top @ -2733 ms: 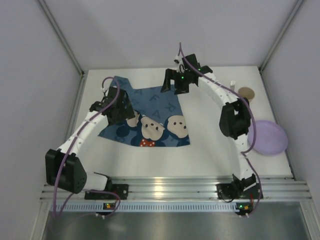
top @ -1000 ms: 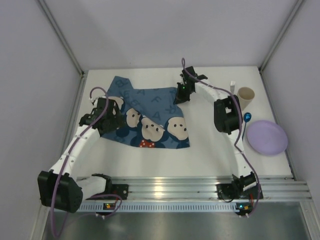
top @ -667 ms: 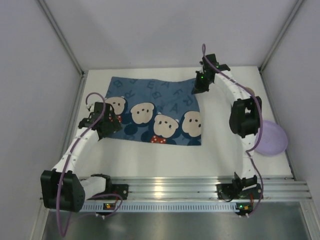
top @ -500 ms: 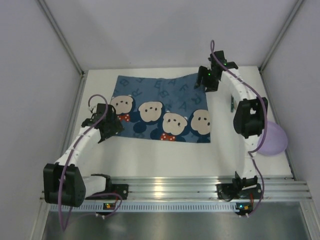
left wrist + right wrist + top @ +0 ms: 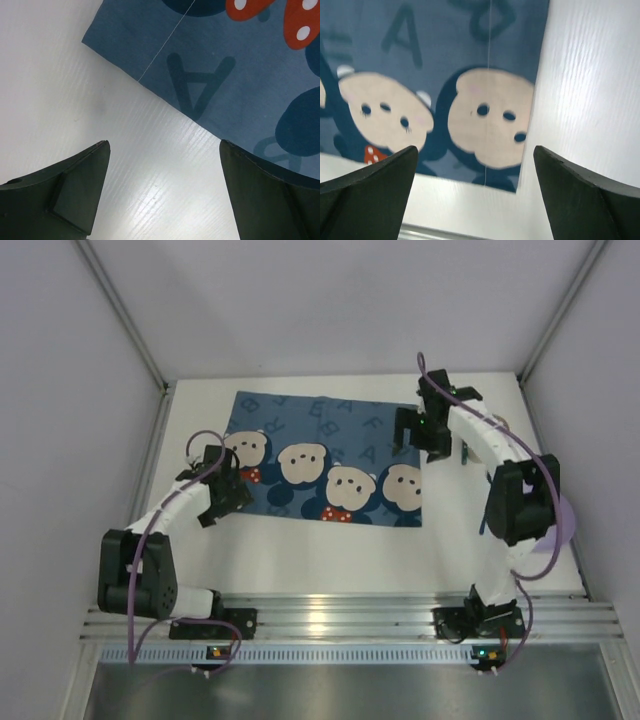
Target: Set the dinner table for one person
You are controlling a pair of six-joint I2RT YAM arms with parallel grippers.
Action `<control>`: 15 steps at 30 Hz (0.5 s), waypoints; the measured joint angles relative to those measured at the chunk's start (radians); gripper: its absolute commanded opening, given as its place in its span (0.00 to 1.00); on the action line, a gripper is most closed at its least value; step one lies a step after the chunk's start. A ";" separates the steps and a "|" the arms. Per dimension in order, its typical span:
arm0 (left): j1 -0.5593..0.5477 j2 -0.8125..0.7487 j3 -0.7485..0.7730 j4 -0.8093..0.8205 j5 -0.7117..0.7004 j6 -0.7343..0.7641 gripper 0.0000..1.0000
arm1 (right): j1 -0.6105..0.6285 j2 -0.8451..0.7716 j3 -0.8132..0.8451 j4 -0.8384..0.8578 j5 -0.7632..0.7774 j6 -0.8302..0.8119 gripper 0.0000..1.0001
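The dinner table [image 5: 330,550] is a white top with a blue bear-face mat [image 5: 320,455] spread flat on its far middle. My left gripper [image 5: 215,498] hovers open at the mat's near left corner. In the left wrist view its fingers [image 5: 164,165] frame bare table [image 5: 60,90], with the mat's edge [image 5: 225,65] just beyond them. My right gripper [image 5: 425,430] hangs open over the mat's right edge. The right wrist view shows nothing between its fingers [image 5: 475,155], with the mat [image 5: 420,60] and white table [image 5: 590,100] below.
A purple plate [image 5: 563,525] lies at the right side of the table, mostly hidden behind my right arm. The ribbed aluminium rail [image 5: 330,615] runs along the near edge. Grey walls close in the table on three sides.
The right gripper dragged the bunched mat rightward until it lay flat, then opened and let it go. The left gripper drew back to the mat's near left corner.
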State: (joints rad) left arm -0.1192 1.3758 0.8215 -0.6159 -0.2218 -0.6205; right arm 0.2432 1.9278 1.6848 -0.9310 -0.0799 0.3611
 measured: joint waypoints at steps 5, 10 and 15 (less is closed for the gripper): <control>0.000 0.018 -0.001 0.022 -0.014 -0.008 0.98 | 0.055 -0.276 -0.351 0.043 -0.053 0.017 1.00; 0.002 0.069 0.014 0.034 -0.015 -0.006 0.97 | 0.053 -0.364 -0.546 0.060 -0.053 0.038 1.00; 0.002 0.112 0.058 0.035 0.010 -0.006 0.97 | 0.053 -0.363 -0.668 0.109 -0.043 0.065 1.00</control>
State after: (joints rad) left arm -0.1173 1.4879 0.8791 -0.5812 -0.2119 -0.6270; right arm 0.2958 1.5646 1.0172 -0.8215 -0.1226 0.4263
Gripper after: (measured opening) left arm 0.972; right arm 0.996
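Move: The placemat's near-right corner lies some 17 cm back of the right hand, barely 1 cm to its right and about 10 cm below. From that corner the spoon lies about 15 cm right and 5 cm farther out, the plate about 27 cm right and 2 cm farther out. The placemat's near-left corner is some 3 cm ahead of the left hand, 5 cm to its left and 4 cm below. Open right hand sweeps back about 16 cm, sinking late, towards the placemat's near-right corner; left edges slightly forward. ##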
